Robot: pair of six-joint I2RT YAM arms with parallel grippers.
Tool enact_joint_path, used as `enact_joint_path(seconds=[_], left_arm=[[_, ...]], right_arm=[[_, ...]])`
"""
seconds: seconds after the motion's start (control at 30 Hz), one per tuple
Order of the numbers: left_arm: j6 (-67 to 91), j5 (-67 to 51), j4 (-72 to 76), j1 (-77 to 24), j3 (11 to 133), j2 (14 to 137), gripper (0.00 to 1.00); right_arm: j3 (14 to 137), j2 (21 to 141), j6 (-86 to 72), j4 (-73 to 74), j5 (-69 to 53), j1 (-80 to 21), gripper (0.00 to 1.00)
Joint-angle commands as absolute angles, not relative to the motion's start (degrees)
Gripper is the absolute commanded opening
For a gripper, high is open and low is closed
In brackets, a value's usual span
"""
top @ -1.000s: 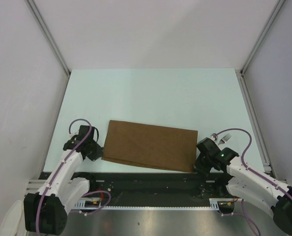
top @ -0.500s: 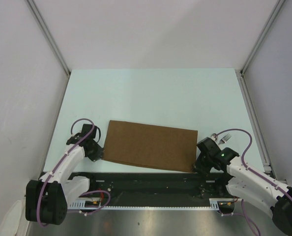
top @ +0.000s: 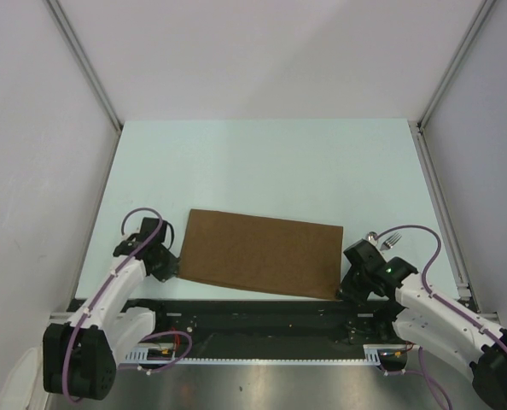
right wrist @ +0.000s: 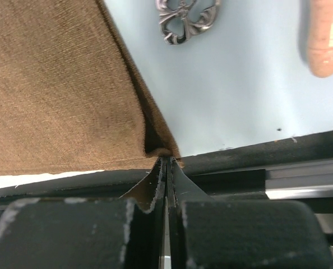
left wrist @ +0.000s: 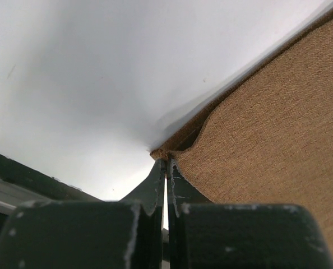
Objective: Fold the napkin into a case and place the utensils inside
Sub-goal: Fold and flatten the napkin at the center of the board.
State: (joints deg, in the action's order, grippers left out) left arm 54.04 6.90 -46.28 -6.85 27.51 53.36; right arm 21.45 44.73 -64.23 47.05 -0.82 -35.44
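The dark-brown napkin (top: pixel 258 254) lies folded into a long rectangle near the table's front edge. My left gripper (top: pixel 175 270) is shut on its near-left corner; in the left wrist view the jaws (left wrist: pixel 166 162) pinch the tip of the cloth (left wrist: pixel 267 140), whose two layers gape slightly. My right gripper (top: pixel 345 290) is shut on the near-right corner, with the jaws (right wrist: pixel 167 159) nipping the folded edge of the napkin (right wrist: pixel 60 84). The utensils (top: pixel 387 237) lie just right of the napkin: an ornate silver handle end (right wrist: pixel 186 19) and a pale tan handle (right wrist: pixel 325 39).
The black front rail of the table (top: pixel 253 314) runs right under both grippers. Metal frame posts (top: pixel 441 196) border the pale table (top: pixel 262 162) on both sides, with white walls behind.
The right jaws have closed fully on the near-right corner. The left gripper shifted slightly toward the napkin's near-left corner, still shut. The napkin keeps its place.
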Motion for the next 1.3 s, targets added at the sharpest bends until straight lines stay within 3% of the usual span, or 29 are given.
enact_joint_path(seconds=[0.0,0.5,0.93,1.1,1.2,1.27], left_arm=[[56.3,6.6,-48.9,-7.4,27.7,51.3,0.00],[57.1,13.0,-49.9,-13.5,30.0,58.9,0.00],[54.1,14.5,-46.0,-13.4,30.5,58.6,0.00],[54.4,13.0,-45.6,-13.4,30.6,58.0,0.18],[54.8,13.4,-47.5,-13.4,31.9,56.3,0.35],[54.8,15.0,-49.8,-13.4,34.1,54.7,0.51]], right_arm=[[21.8,44.0,-64.1,49.7,1.7,-34.9,0.00],[24.0,40.4,-63.5,52.7,2.0,-34.6,0.00],[25.6,38.8,-60.0,51.2,1.7,-34.5,0.09],[25.7,39.4,-58.2,50.1,1.3,-34.2,0.12],[26.2,40.1,-57.7,49.6,0.5,-34.1,0.18],[26.1,40.6,-57.1,49.6,0.5,-34.0,0.27]])
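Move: The napkin's near-left corner is already pinched in the left fingertips, with the napkin's middle about 22 cm to that hand's right and some 5 cm ahead. The right fingertips are shut on the near-right corner; from them the napkin's middle lies about 20 cm left and 11 cm ahead. The spoon is roughly 8 cm right and 10 cm ahead of the right hand, and the fork about 9 cm right and 12 cm ahead, all at about fingertip height. Back and slightly down, about 2 cm, goes the left hand with its fingers still shut at the near-left corner, tipping slightly; it then eases forward over a centimetre and opens its fingers to let go. The right hand edges about 1 cm right and a little back, shut at its corner, then rises 1.5 cm, coming slightly forward, its fingers parting to let the corner free. ##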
